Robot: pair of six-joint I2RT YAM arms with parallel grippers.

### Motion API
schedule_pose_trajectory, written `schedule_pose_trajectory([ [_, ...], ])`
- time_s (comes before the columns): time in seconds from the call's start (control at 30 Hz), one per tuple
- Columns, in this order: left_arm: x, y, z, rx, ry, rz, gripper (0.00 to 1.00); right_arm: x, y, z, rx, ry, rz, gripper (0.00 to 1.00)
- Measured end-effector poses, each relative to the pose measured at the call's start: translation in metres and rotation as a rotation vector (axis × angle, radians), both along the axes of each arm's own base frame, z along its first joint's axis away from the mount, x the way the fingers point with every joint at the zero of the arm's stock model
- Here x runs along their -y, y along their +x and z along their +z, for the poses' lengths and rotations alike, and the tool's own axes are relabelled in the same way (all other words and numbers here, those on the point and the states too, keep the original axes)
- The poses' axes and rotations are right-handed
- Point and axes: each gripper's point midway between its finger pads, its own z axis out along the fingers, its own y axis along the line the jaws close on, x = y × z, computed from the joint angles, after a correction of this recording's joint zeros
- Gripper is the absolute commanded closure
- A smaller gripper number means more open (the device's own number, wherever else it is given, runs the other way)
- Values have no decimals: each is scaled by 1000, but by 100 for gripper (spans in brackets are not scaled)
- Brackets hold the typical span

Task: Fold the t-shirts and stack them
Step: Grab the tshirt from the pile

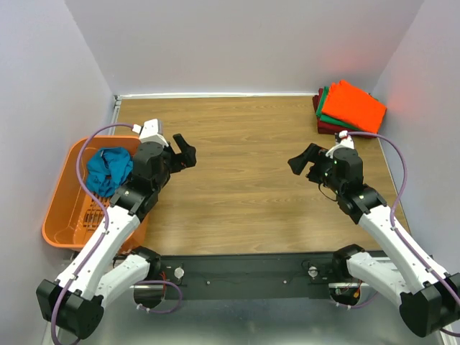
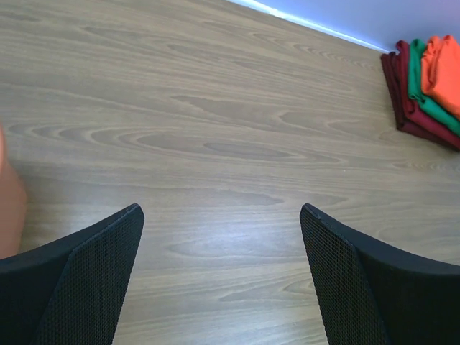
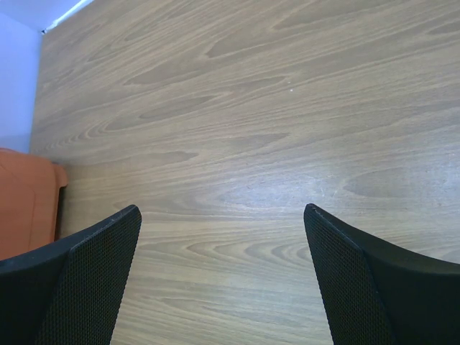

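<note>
A teal-blue t-shirt (image 1: 109, 169) lies crumpled in the orange basket (image 1: 63, 215) at the left. Folded t-shirts are stacked at the back right: bright orange (image 1: 353, 105) on top, green (image 1: 327, 108) under it, dark red (image 1: 327, 128) at the bottom. The stack also shows in the left wrist view (image 2: 428, 86). My left gripper (image 1: 185, 152) is open and empty above the table, right of the basket. My right gripper (image 1: 300, 159) is open and empty above the table, in front of the stack. Both wrist views show wide-apart fingers (image 2: 86, 280) (image 3: 359, 280) over bare wood.
The wooden table (image 1: 244, 172) is walled at the back and both sides. The basket sits on the table, at its left end; its corner shows in the right wrist view (image 3: 25, 201). A black rail (image 1: 244, 273) with the arm bases runs along the near edge.
</note>
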Motion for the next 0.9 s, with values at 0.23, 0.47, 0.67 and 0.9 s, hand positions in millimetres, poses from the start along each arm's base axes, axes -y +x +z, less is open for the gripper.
schedule_pose_trajectory([
  [0.23,-23,6,12,-20,4,123,2,-1,-1,0,0,-1,8,0],
  [0.47,-93,9,21,-47,31,419,2,-5,-3,0,-2,6,33,0],
  [0.67,-200,0,-12,-160,61,788,2,-9,-5,0,-7,17,60,0],
  [0.9,-256,-7,-100,-424,40,914,10,-14,-8,0,-10,22,89,0],
])
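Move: The blue t-shirt lies crumpled in the bottom of the orange bin, some 27 cm to the left of the left hand, about 2 cm back and roughly 21 cm below. The bin's middle is about 32 cm left of this hand and 8 cm back; its right rim crosses the way some 14 cm to the left, 3 cm back and 11 cm lower. From the right hand the t-shirt is about 58 cm left and 2 cm back. Leftwards in one fast arc of about 25 cm, the left hand rises slightly at first, crosses the bin's right rim, then sinks steeply towards the blue t-shirt, ending about 10 cm lower than it began. The wrist swings some 50 degrees counter-clockwise and tips the fingers down by about 25 on the way; they stay wide open. ##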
